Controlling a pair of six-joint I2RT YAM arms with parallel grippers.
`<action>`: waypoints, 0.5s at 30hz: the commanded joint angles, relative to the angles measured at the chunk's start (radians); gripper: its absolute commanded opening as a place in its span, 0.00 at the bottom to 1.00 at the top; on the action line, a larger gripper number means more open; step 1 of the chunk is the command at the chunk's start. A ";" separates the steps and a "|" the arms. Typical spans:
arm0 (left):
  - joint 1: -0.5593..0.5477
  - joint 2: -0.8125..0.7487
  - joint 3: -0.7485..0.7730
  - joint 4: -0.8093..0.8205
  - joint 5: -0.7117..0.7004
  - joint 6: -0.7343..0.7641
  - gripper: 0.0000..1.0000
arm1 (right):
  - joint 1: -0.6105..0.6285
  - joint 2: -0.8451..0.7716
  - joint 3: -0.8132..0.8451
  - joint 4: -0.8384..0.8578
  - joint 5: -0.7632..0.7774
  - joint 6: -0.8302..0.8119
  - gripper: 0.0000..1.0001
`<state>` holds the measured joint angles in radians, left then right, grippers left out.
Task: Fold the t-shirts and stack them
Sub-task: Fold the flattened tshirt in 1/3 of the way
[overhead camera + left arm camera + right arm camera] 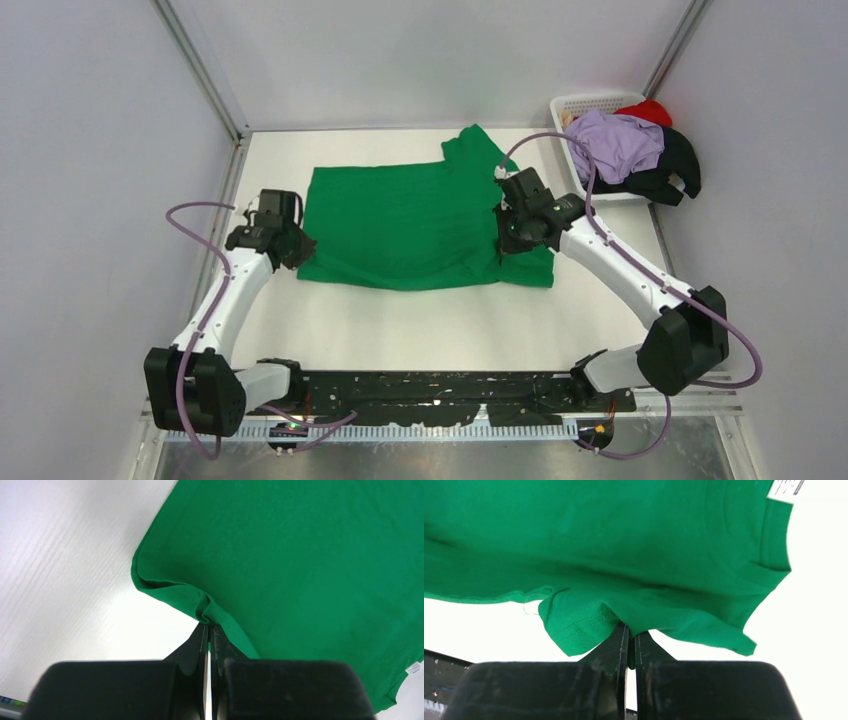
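A bright green t-shirt [410,215] lies spread across the middle of the white table, one sleeve pointing to the back. My left gripper [296,250] is shut on the shirt's near left corner; in the left wrist view [210,625] the cloth [300,560] bunches at the fingertips. My right gripper [512,238] is shut on the shirt's right side; in the right wrist view [629,630] a fold of green cloth [624,540] sits between the fingers, with a white tag [785,489] at the top right. Lilac [615,142], black [668,170] and red [648,110] shirts lie piled at the back right.
A white lattice basket [578,103] stands at the back right corner under the pile of shirts. Grey walls and metal rails bound the table at the left, back and right. The black base rail [430,390] runs along the near edge.
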<state>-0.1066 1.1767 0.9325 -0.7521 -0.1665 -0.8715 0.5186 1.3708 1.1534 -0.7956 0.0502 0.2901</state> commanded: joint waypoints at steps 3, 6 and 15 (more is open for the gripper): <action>0.028 0.072 0.066 0.084 0.002 0.031 0.00 | -0.055 0.091 0.135 -0.025 0.005 -0.112 0.05; 0.040 0.152 0.131 0.068 0.015 0.041 0.00 | -0.073 0.148 0.180 -0.025 -0.004 -0.137 0.06; 0.069 0.430 0.336 0.011 -0.027 0.015 0.00 | -0.137 0.404 0.388 0.021 0.037 -0.173 0.13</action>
<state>-0.0532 1.5192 1.1816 -0.7288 -0.1623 -0.8524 0.4103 1.7069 1.4479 -0.8223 0.0536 0.1448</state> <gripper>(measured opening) 0.017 0.090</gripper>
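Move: Both closed grippers already hold the t-shirt's lifted near edge, some 10 to 12 cm above the table. From each hand, the line on the shirt where this edge is to be laid is about 12 cm ahead and level sideways. From the left hand, the shirt's far edge is roughly 25 cm straight ahead. From the right hand, the white label is about 12 cm ahead and 8 cm right, and the far sleeve some 31 cm ahead and 7 cm left. Carry the pinched near edge forward over the shirt with both grippers together, left about 7 cm and right about 8 cm, speeding up and staying nearly level, with only a slight sink towards the end. Keep both grippers shut on the cloth and the fingers pointing steeply down towards the lay-down line, with barely any wrist turn. ##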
